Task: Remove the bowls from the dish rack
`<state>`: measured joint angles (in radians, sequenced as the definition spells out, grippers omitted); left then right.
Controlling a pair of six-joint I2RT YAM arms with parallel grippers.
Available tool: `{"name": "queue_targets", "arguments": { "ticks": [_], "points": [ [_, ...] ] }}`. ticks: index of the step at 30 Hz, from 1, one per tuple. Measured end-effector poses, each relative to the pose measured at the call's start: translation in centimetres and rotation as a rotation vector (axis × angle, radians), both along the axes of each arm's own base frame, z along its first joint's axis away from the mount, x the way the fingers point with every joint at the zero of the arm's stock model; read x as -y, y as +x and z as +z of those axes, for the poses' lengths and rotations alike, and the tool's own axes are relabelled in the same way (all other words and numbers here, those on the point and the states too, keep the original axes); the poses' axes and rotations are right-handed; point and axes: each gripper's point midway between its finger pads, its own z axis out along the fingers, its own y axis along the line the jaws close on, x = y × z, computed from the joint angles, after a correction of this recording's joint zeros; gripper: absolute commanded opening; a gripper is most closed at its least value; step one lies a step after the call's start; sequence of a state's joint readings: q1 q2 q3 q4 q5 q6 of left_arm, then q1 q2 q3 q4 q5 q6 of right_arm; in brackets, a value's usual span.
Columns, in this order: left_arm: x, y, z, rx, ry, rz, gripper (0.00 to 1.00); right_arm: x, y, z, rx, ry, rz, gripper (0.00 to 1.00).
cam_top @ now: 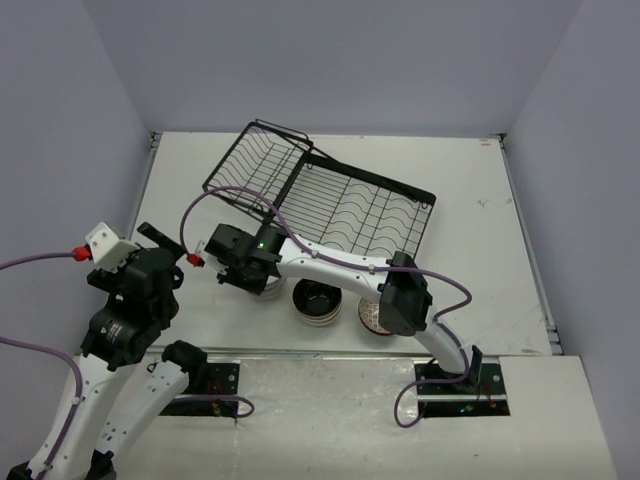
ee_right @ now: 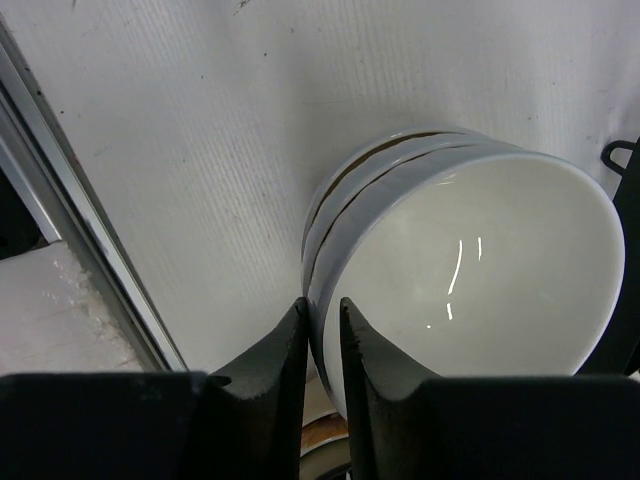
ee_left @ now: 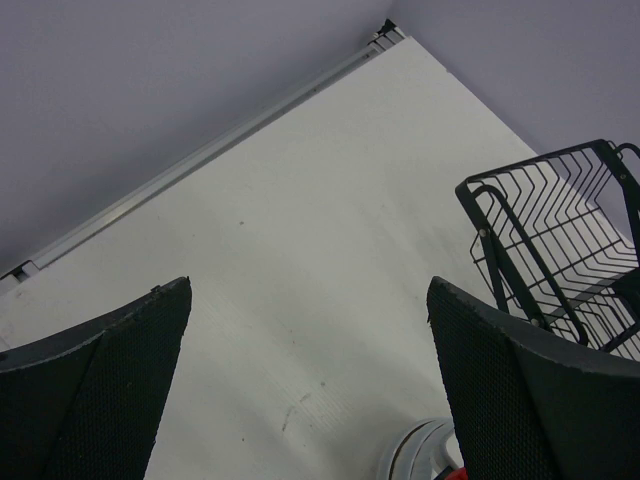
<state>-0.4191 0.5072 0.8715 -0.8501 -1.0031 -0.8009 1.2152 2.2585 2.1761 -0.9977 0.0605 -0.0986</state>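
A stack of white bowls (cam_top: 268,289) (ee_right: 480,270) stands on the table in front of the dish rack (cam_top: 340,200). My right gripper (cam_top: 240,268) (ee_right: 322,305) straddles the near rim of the top bowl. One finger lies against the outer wall. The other is inside with a thin gap, so the jaws are slightly open and the bowl rests on the stack. A black-inside bowl stack (cam_top: 317,300) and a brown patterned bowl (cam_top: 372,315) sit to the right. My left gripper (cam_top: 160,245) (ee_left: 308,290) hangs wide open over bare table. No bowls show in the rack.
The rack's tilted basket section (ee_left: 555,240) is to the right of the left gripper. The edge of the white stack (ee_left: 420,455) lies by its right finger. The right arm's elbow (cam_top: 400,295) hangs over the brown bowl. The table's front edge runs just in front of the stacks.
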Motion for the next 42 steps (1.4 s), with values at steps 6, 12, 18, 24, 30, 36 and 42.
{"name": "queue_targets", "arguments": {
  "ticks": [6, 12, 18, 24, 30, 36, 42],
  "points": [
    [0.0, 0.0, 0.1, 0.003, -0.002, -0.001, 1.0, 0.1, 0.0, 0.0, 0.0, -0.003, -0.001, 0.28],
    [0.0, 0.0, 0.1, 0.003, -0.002, 0.0, 1.0, 0.1, 0.0, 0.0, 0.0, -0.003, -0.001, 0.24],
    [0.0, 0.1, 0.1, 0.005, -0.003, -0.002, 1.0, 0.1, -0.1, 0.1, -0.003, 0.0, -0.006, 0.41],
    [0.5, 0.6, 0.5, 0.021, -0.011, -0.029, 1.0, 0.6, 0.4, 1.5, 0.038, 0.021, -0.037, 0.85],
    [1.1, 1.2, 1.0, 0.044, -0.027, -0.057, 1.0, 1.6, 2.1, 7.6, 0.159, 0.149, -0.106, 0.91],
    [1.7, 1.8, 0.4, 0.0, -0.002, -0.101, 1.0, 8.4, 5.0, 15.3, 0.262, 0.373, -0.316, 0.99],
    [3.0, 3.2, -0.8, -0.083, 0.048, -0.176, 1.0, 25.7, 9.0, 17.6, 0.383, 0.501, -0.761, 0.99]
  ]
}}
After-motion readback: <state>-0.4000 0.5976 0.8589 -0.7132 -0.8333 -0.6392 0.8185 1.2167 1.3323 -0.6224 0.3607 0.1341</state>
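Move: The top white bowl, stacked on the other white bowls, has its near rim between the right fingers; its middle is about 6 cm straight ahead of that hand and 3 cm below. The black bowl's stack stands some 12 cm to the hand's right, level with it; the patterned bowl is about 28 cm right and 3 cm nearer. The dish rack's middle is roughly 23 cm ahead, 21 cm right. From the left hand the white bowl lies 6 cm ahead, 23 cm right, 18 cm below. The top white bowl's near rim comes free as the right fingers, barely parted and held in place at first, open wide; that hand then climbs about 18 cm and sweeps some 26 cm right and a little forward, over the rack, turning clockwise as its fingers swing from steeply down to mostly forward. Late on, the open left hand eases a few centimetres forward and right, towards the white stack. ##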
